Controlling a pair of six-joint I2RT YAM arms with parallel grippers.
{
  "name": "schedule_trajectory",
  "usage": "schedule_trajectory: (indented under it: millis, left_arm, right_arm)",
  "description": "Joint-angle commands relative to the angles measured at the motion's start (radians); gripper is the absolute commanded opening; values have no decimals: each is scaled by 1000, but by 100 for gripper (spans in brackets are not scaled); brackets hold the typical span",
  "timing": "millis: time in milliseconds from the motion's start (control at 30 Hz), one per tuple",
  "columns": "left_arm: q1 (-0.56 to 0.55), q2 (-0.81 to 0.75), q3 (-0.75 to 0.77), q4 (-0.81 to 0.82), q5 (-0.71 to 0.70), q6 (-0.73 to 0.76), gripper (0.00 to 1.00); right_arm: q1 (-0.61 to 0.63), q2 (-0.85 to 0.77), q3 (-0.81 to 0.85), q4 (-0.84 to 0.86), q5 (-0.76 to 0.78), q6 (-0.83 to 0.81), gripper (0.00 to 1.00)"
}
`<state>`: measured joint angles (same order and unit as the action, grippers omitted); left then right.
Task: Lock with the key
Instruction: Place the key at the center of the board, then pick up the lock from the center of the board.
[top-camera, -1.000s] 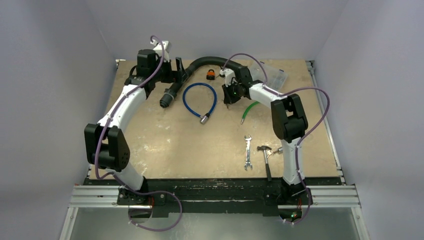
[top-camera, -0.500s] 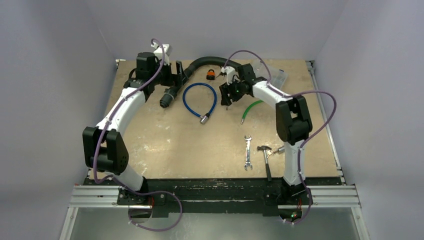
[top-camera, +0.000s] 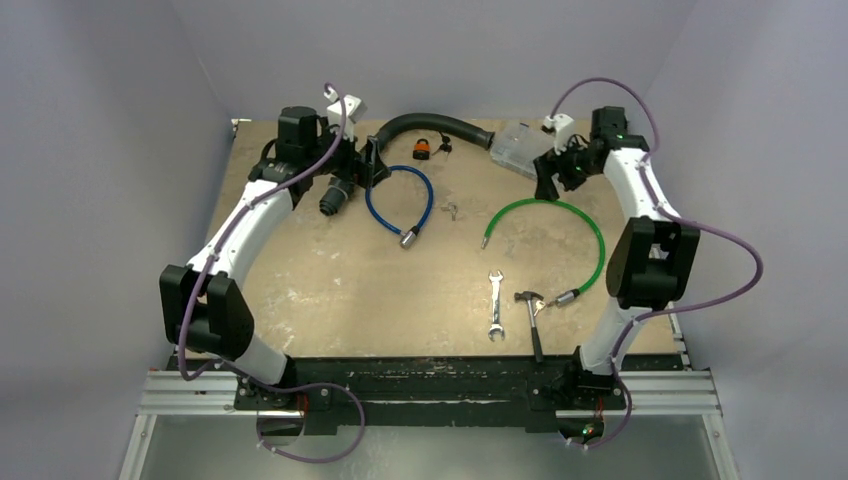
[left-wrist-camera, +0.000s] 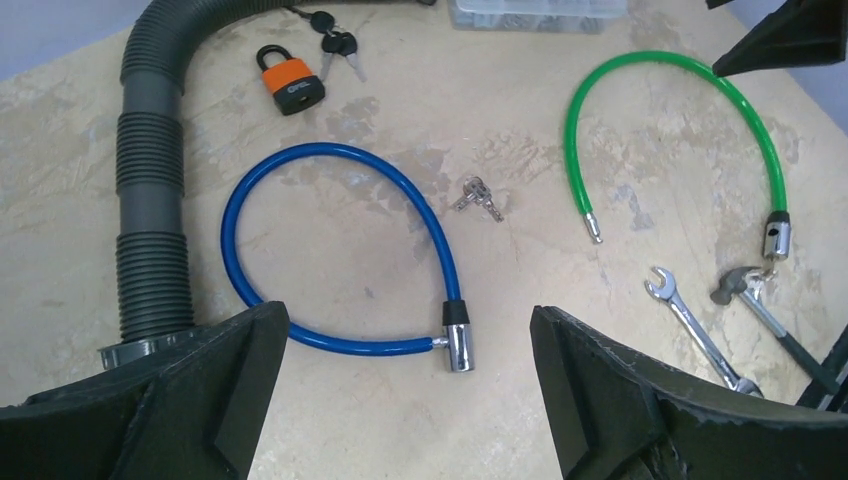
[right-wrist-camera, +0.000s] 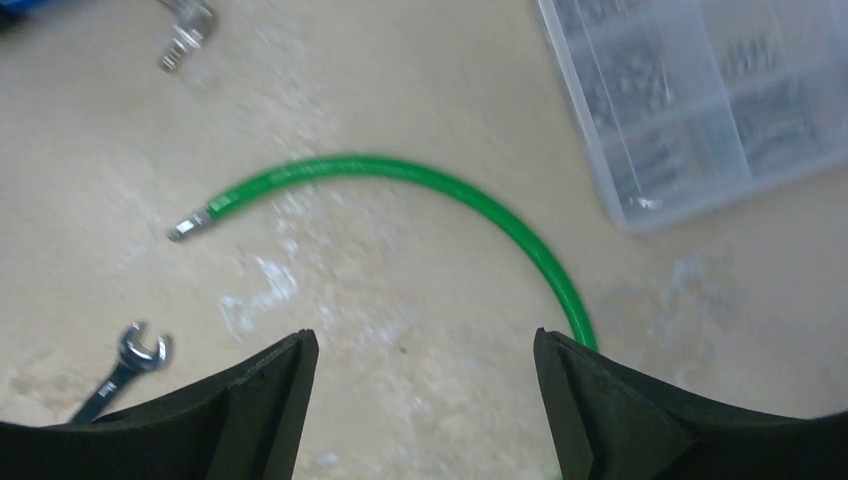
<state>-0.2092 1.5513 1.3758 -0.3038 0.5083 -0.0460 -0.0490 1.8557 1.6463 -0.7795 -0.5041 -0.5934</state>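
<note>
A blue cable lock (left-wrist-camera: 458, 346) lies in a closed loop, its cable end in the metal cylinder; it also shows as the blue loop (top-camera: 400, 195). A small bunch of silver keys (left-wrist-camera: 478, 195) (top-camera: 452, 210) lies loose to its right, touched by nothing. My left gripper (left-wrist-camera: 408, 312) (top-camera: 372, 165) hovers open over the loop's left side, empty. My right gripper (right-wrist-camera: 422, 335) (top-camera: 548, 178) is open and empty at the back right, above the green cable (right-wrist-camera: 400, 168). An orange padlock (left-wrist-camera: 293, 82) with black-headed keys (left-wrist-camera: 335, 45) sits behind the loop.
A black corrugated hose (top-camera: 430, 125) curves along the back and down the left of the blue loop. A clear parts box (top-camera: 518, 148) sits by the right gripper. The green cable (top-camera: 590, 235), a wrench (top-camera: 495, 305) and a hammer (top-camera: 532, 318) lie to the front right.
My right gripper has opened and swung from the table's middle to the back right. The silver keys now lie uncovered where it stood. The left gripper has shifted slightly right.
</note>
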Motion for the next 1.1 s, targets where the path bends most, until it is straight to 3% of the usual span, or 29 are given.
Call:
schedule_trajectory:
  millis: [0, 133, 267, 633, 1067]
  left_arm:
    - [-90, -75, -19, -2, -91, 112, 100]
    - [-118, -99, -29, 30, -253, 40, 100]
    - [-108, -137, -70, 72, -286, -11, 100]
    - [-107, -188, -82, 64, -232, 19, 100]
    - [-107, -184, -75, 67, -211, -9, 100]
  right_arm:
    - [-106, -42, -52, -124, 83, -126, 87]
    - [-201, -9, -72, -130, 173, -158, 84]
    - [-236, 16, -111, -84, 268, -174, 79]
    - [-250, 89, -200, 10, 358, -159, 66]
    - [-280, 122, -195, 11, 343, -134, 54]
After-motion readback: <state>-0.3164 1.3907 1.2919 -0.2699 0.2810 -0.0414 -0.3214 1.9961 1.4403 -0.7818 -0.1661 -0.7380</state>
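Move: The stretch of the green cable lock at its right-hand bend lies about 17 cm to the right of the right hand, 8 cm back and 14 cm below. On that same table, from this hand, the cable's metal lock cylinder is some 23 cm back and 5 cm right, and the placed key 2 cm ahead and 20 cm left. The clear parts box is about 18 cm ahead and 4 cm right. From the left hand the bend is roughly 54 cm right, 5 cm back and 24 cm below. Heading for the right-hand bend of the green cable, the empty right hand sweeps about 15 cm to its right while sinking and easing back, then drops mostly straight down to just over the table, 13 cm lower in all. Its fingers tip to point more steeply down, turn some 15 degrees clockwise and close by about a third of their range, ending around the cable; a touch can't be made out. The open left hand rises about 3 cm, drifting slightly back. ##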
